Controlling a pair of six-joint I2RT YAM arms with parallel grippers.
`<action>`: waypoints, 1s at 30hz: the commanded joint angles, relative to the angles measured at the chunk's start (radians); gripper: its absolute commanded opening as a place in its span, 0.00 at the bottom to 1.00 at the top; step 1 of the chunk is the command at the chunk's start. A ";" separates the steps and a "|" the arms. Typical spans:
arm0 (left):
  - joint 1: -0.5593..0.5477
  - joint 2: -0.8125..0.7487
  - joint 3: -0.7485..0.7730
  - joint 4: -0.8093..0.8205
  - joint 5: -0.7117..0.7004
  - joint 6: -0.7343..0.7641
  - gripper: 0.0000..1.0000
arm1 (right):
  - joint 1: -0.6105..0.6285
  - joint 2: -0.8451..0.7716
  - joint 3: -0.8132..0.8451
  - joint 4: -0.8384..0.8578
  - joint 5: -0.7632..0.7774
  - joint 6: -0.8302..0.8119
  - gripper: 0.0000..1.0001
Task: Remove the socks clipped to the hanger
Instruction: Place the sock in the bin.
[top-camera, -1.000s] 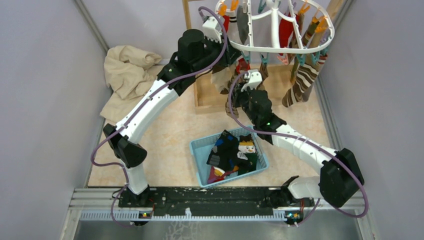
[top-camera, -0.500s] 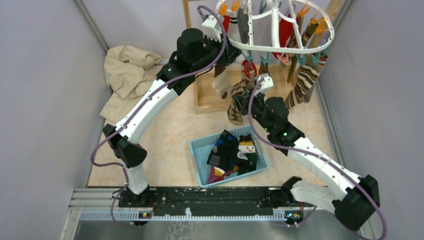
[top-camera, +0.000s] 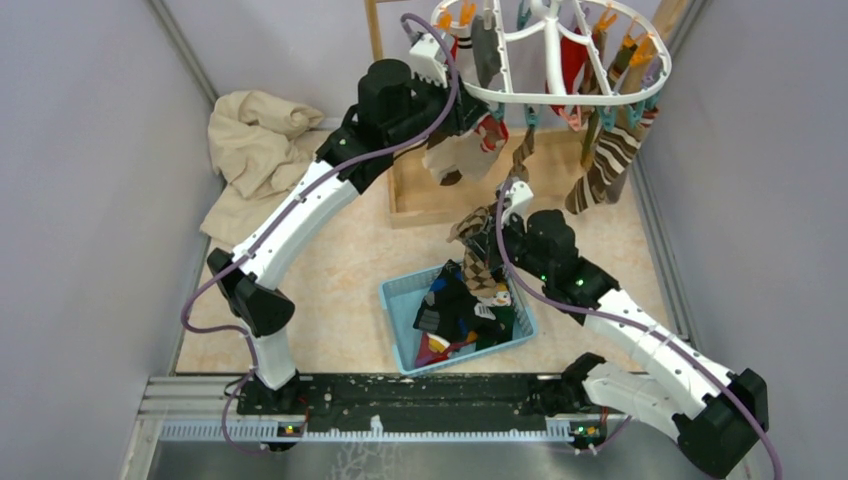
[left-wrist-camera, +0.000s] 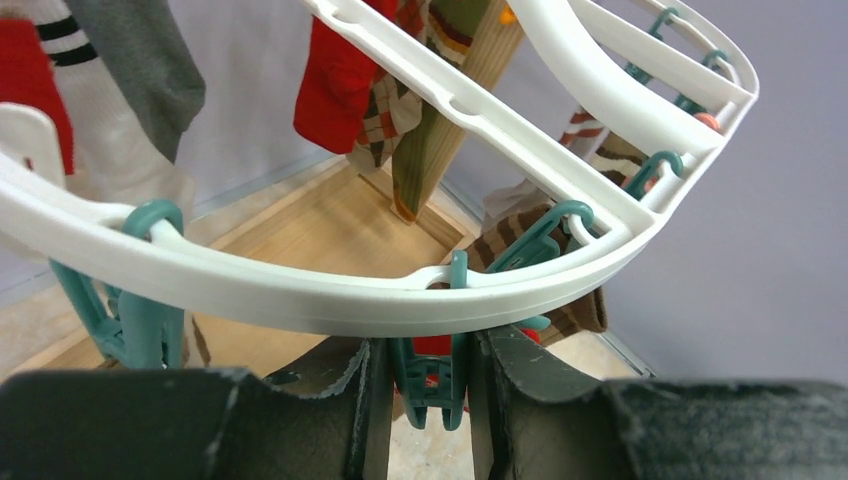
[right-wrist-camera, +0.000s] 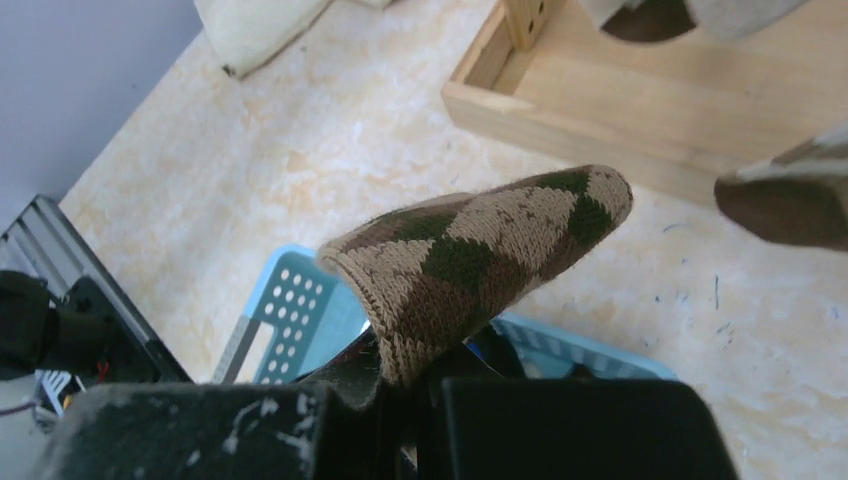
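The white hanger (top-camera: 563, 99) hangs at the top right with several socks (top-camera: 606, 162) clipped to it. My left gripper (top-camera: 468, 112) reaches up under its near rim (left-wrist-camera: 300, 292). In the left wrist view that gripper (left-wrist-camera: 428, 368) is shut on a teal clip (left-wrist-camera: 433, 392), which pinches a bit of red sock (left-wrist-camera: 432, 346). My right gripper (top-camera: 500, 226) is shut on a brown and green argyle sock (top-camera: 482, 258). That sock is free of the hanger and dangles over the blue basket (top-camera: 398, 300). It juts out from the right gripper (right-wrist-camera: 415, 400) in the right wrist view (right-wrist-camera: 480, 250).
The blue basket (right-wrist-camera: 285, 312) holds several socks, among them a snowman one (top-camera: 494, 295). A beige cloth (top-camera: 255, 148) lies at the back left. The wooden stand's base (top-camera: 420, 205) sits under the hanger. Grey walls close in both sides.
The right arm has pulled the argyle sock off the hanger and carried it down toward the basket. The left gripper has closed on the teal clip.
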 joint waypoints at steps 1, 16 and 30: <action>-0.029 0.010 0.010 0.016 0.025 0.014 0.13 | 0.014 -0.039 -0.001 -0.050 -0.059 -0.008 0.00; -0.076 0.026 0.010 0.006 0.060 0.028 0.16 | 0.065 -0.038 -0.015 -0.177 -0.075 0.066 0.00; -0.116 0.069 0.066 0.037 0.192 0.010 0.20 | 0.119 -0.005 -0.054 -0.194 -0.130 0.153 0.00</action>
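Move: Below and a little left of the right hand, which still pinches the checked sock, lies the blue bin: its middle roughly 5 cm back, 8 cm left and 20 cm down. In it, the snowman sock sits almost under this hand, 2 cm back, and the dark socks 5 cm back and 10 cm left. From the left hand, holding a teal clip at the hanger rim, the bin is about 20 cm back, 2 cm right and 40 cm down; the red-topped sock hangs some 10 cm beneath its fingers. Drawing back and sinking about 6 cm each way, the right hand carries the checked sock down towards the bin, its fingers tipping roughly 20 degrees farther down and staying shut on the cloth. Meanwhile the left hand keeps its grip on the teal clip and pulls the hanger rim back and to the right, some 6 cm in all, turning slightly clockwise. ##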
